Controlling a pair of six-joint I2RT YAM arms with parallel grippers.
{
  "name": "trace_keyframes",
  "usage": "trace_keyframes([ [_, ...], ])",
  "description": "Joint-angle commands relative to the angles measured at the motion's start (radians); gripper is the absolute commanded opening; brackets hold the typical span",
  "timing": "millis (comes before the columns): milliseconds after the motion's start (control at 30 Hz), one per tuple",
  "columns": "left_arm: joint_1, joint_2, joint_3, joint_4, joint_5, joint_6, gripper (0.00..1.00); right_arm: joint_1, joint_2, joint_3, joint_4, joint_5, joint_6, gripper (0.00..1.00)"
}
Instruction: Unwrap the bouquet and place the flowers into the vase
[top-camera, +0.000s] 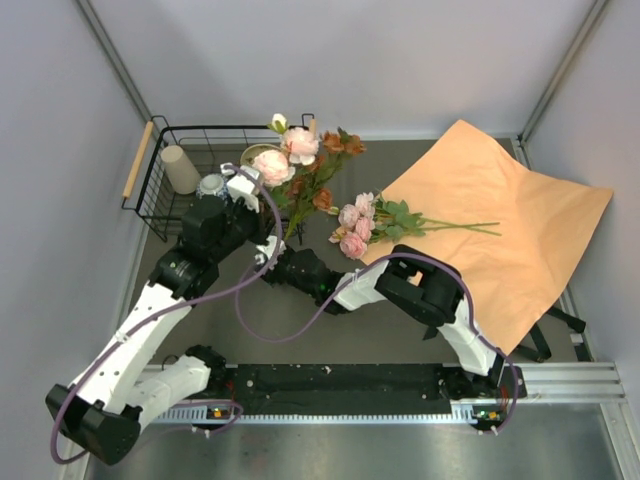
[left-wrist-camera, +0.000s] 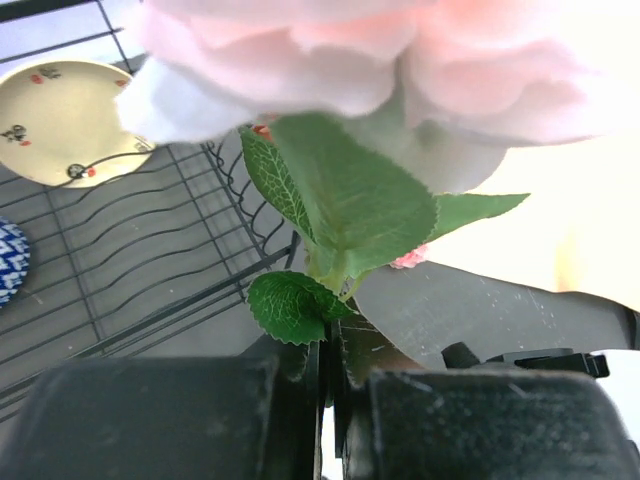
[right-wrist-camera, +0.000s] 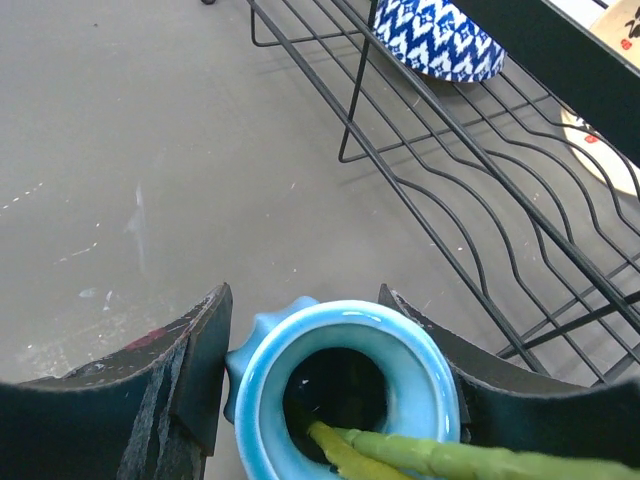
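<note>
The teal ribbed vase (right-wrist-camera: 252, 395) stands on the grey table with my right gripper (right-wrist-camera: 305, 300) shut on it, one finger against each side. Green stems (right-wrist-camera: 430, 458) run into its mouth. In the top view the right gripper (top-camera: 272, 258) covers the vase, and pink, cream and rust-orange flowers (top-camera: 305, 150) rise from there. My left gripper (left-wrist-camera: 328, 345) is shut on the stem just below the leaves (left-wrist-camera: 350, 200) of a large pink peony (left-wrist-camera: 380, 60). That peony (top-camera: 272, 166) sits beside the left gripper (top-camera: 248, 184). More pink flowers (top-camera: 358, 225) lie on the unfolded orange-tan paper (top-camera: 500, 220).
A black wire basket (top-camera: 150, 205) stands at the back left with a beige cup (top-camera: 181, 170), a cream plate (left-wrist-camera: 55, 120) and a blue-and-white bowl (right-wrist-camera: 440, 40). Its wires (right-wrist-camera: 420, 200) pass close behind the vase. A black strip (top-camera: 548, 338) lies by the paper's near right edge.
</note>
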Motion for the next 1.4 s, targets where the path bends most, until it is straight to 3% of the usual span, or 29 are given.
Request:
trace_keyframes([
  [0,-0.005,-0.104,-0.059,0.119,-0.071,-0.028,0.00,-0.016,-0.043,-0.041,-0.001,-0.037,0.062,0.48],
  [67,-0.005,-0.142,-0.090,0.145,-0.083,-0.041,0.00,-0.020,-0.046,-0.047,0.009,-0.042,0.079,0.54],
  [233,-0.005,-0.196,-0.145,0.165,-0.119,-0.067,0.00,-0.025,-0.060,-0.073,0.039,-0.057,0.090,0.59],
  [500,-0.005,-0.297,-0.246,0.148,-0.189,-0.080,0.00,-0.025,-0.080,-0.116,0.085,-0.019,0.092,0.80],
  [867,-0.005,-0.343,-0.262,0.056,-0.313,-0.096,0.00,-0.034,-0.100,-0.073,-0.003,-0.011,0.058,0.75],
  [1367,-0.005,-0.376,-0.269,-0.001,-0.381,-0.119,0.00,-0.045,-0.149,-0.078,-0.001,-0.050,0.050,0.82],
])
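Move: The vase stands between the right fingers, its middle about at that hand point, and some 20 cm straight below the left hand, which holds pink roses whose stem runs down to it. From the left hand, the loose orange roses lean about 16 cm ahead and 13 cm right, near its height. The dish rack lies roughly 21 cm ahead and 8 cm left, and the loose pink roses 11 cm ahead and 22 cm right, both on the table. Swing the left gripper left by about 7.5 cm and slightly back, turning it some 20 degrees counter-clockwise with the fingers still shut on the pink roses' stem, away from the orange roses. Meanwhile open the right fingers wider to release their grip on the vase, and draw that hand about 3 cm right and a little down. ##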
